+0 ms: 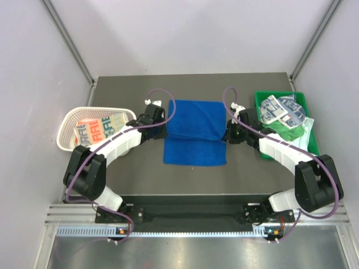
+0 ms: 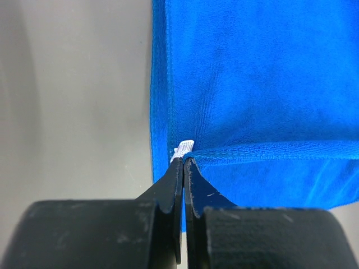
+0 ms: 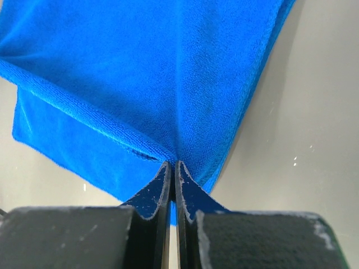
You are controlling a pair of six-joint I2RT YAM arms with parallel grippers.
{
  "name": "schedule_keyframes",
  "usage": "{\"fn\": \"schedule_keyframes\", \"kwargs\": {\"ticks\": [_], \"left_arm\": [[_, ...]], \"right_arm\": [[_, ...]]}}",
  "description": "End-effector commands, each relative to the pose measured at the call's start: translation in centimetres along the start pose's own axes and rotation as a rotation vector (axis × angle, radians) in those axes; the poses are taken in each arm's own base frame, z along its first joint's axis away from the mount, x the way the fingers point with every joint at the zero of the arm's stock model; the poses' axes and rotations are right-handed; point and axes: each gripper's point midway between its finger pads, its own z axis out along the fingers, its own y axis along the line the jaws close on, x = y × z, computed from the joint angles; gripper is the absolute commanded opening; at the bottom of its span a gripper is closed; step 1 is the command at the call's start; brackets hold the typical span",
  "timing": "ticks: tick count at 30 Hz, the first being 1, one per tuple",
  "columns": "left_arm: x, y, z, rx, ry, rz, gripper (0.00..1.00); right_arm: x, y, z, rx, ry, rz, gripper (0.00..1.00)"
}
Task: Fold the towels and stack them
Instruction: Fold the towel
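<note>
A royal blue towel (image 1: 195, 131) lies on the dark table, its far part doubled over the near part so the upper layer's edge crosses the middle. My left gripper (image 1: 161, 126) is shut on that layer's left corner, beside the white label (image 2: 185, 147). In the left wrist view the blue towel (image 2: 252, 84) spreads out to the right of the left gripper (image 2: 183, 161). My right gripper (image 1: 229, 133) is shut on the layer's right corner. From the right wrist, the blue towel (image 3: 140, 73) fans away from the right gripper (image 3: 173, 163), its corner lifted off the table.
A white mesh basket (image 1: 70, 119) at the left holds an orange-teal printed towel (image 1: 98, 131). A green tray (image 1: 280, 95) at the right holds folded blue-grey printed towels (image 1: 283, 110), with a bright green towel (image 1: 286, 134) below them. Grey walls enclose the table.
</note>
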Motion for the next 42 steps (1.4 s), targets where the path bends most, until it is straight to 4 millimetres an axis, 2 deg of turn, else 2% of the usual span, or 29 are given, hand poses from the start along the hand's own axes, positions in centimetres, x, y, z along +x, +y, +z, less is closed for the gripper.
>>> {"fn": "schedule_keyframes", "kwargs": {"ticks": [1,8,17,29,35,42], "left_arm": [[-0.6,0.2,-1.7,-0.010,-0.036,0.000,0.00],[-0.1,0.3,-2.7,-0.015,-0.041,0.013,0.00],[2.1,1.0,-2.7,-0.031,-0.004,0.017,0.00],[3.5,1.3,-2.7,-0.034,0.022,0.020,0.00],[4.7,1.7,-2.2,-0.039,0.045,0.023,0.00],[7.4,2.1,-0.5,-0.031,0.113,0.027,0.00]], "right_arm": [[-0.4,0.7,-0.9,-0.005,-0.031,-0.028,0.00],[0.1,1.2,-1.0,-0.011,-0.024,-0.045,0.00],[1.4,1.4,-1.2,-0.010,-0.007,-0.046,0.00],[2.5,1.6,-1.2,-0.007,0.012,-0.049,0.00],[3.8,1.2,-0.7,-0.001,0.040,-0.043,0.02],[5.5,0.6,0.5,0.010,0.077,-0.029,0.05]]}}
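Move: Each gripper holds a corner of the blue towel's upper layer. The lower layer's near-left corner lies about 11 cm back and 1 cm left of the left hand, 5 cm lower. Its near-right corner is some 10 cm back and 1 cm right of the right hand, 4 cm lower. The white basket stands roughly 30 cm left and 2 cm ahead of the left hand, the green basket 27 cm right and 6 cm ahead of the right hand. Draw both pinched towel corners back together towards the lower layer's near edge, the left gripper about 6 cm and the right about 4.5 cm. Let the left rise a centimetre early on, then sink both some 3 cm below where they began, mostly late in the pull. Keep the left pinch; ease the right fingers' squeeze at the end without really opening them. ##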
